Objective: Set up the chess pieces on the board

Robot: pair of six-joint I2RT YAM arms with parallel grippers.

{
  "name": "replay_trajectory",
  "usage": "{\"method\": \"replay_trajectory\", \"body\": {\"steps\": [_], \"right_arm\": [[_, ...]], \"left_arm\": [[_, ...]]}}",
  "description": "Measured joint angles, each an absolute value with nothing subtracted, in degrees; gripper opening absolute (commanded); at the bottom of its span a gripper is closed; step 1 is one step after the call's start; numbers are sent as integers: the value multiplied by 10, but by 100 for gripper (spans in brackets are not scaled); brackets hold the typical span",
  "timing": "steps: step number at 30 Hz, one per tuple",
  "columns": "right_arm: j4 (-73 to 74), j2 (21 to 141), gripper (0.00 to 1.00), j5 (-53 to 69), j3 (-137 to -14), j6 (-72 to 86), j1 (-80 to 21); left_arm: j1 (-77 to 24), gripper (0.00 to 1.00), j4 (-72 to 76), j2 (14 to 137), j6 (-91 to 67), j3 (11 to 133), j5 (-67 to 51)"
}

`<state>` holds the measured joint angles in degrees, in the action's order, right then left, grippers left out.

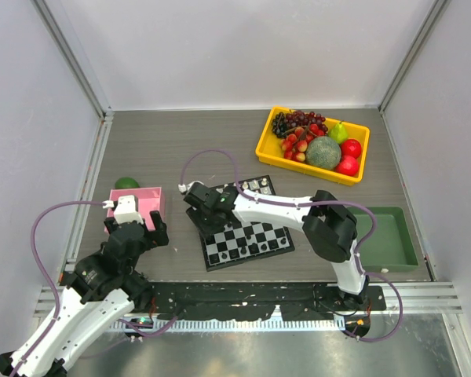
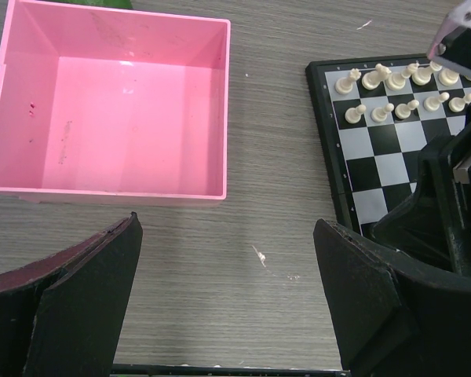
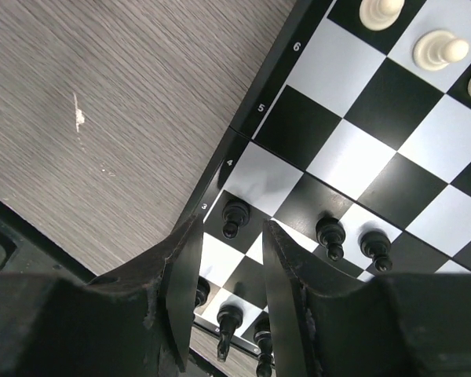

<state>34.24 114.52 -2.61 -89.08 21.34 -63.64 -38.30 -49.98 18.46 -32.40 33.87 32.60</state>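
Note:
The board [image 1: 255, 239] lies in the middle of the table, with white chess pieces [image 2: 392, 78] in two rows at its far edge. My right gripper [image 3: 231, 236] hovers low over the board's near left corner. Its jaws stand a little apart with nothing between them. A black pawn [image 3: 235, 215] stands just past its fingertips, and two more black pawns [image 3: 330, 236] stand to the right. Other black pieces [image 3: 229, 322] stand in the row under the fingers. My left gripper [image 2: 228, 298] hangs wide open at the near edge of the pink tray [image 2: 102, 192].
A yellow bin [image 1: 263, 149] full of fruit stands at the back right. An empty green tray [image 1: 388, 239] sits right of the board. A green fruit [image 1: 126, 183] lies behind the pink tray [image 1: 149, 196]. The right arm [image 2: 447, 204] reaches across the board.

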Motion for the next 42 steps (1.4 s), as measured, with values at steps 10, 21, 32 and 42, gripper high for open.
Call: {"method": "replay_trajectory", "body": {"steps": [10,21,32,42], "right_arm": [[353,1161,29,-25,-897,211,-636],[353,1168,24,-22,-898,211,-636],[348,1168,12,-16,-893,211,-637],[342,1127,12,-12,-834,224,-661]], "left_arm": [[-383,99,-500,185,-324,339,330],[-383,99,-500,185,-324,339,330],[-383,99,-500,183,-324,339,330],[-383,99,-500,181,-324,339,330]]}}
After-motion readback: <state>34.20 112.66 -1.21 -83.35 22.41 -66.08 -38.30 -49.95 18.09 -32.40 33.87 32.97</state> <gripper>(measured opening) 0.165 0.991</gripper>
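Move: Directly under the right hand's parted fingers, about 3 cm below, stands the black pawn on the board's left-edge square marked 3. A second black pawn is some 4 cm farther out and 4 cm to the right, and a third about 6 cm out and 7 cm right. The black corner piece stands 7 cm back and 2 cm right, with its back-row neighbour 6 cm back and 6 cm right. From the left hand, the first pawn is about 20 cm to the right, roughly level and 13 cm lower. Sinking about 2 cm in stages onto the left-edge black pawn, the right hand narrows its fingers and pinches the pawn near its top. Without lifting, it then drags the pawn some 3.5 cm back and 1.5 cm right along the board's edge, from the square marked 3 towards the corner piece, with hardly any turn of the wrist. ##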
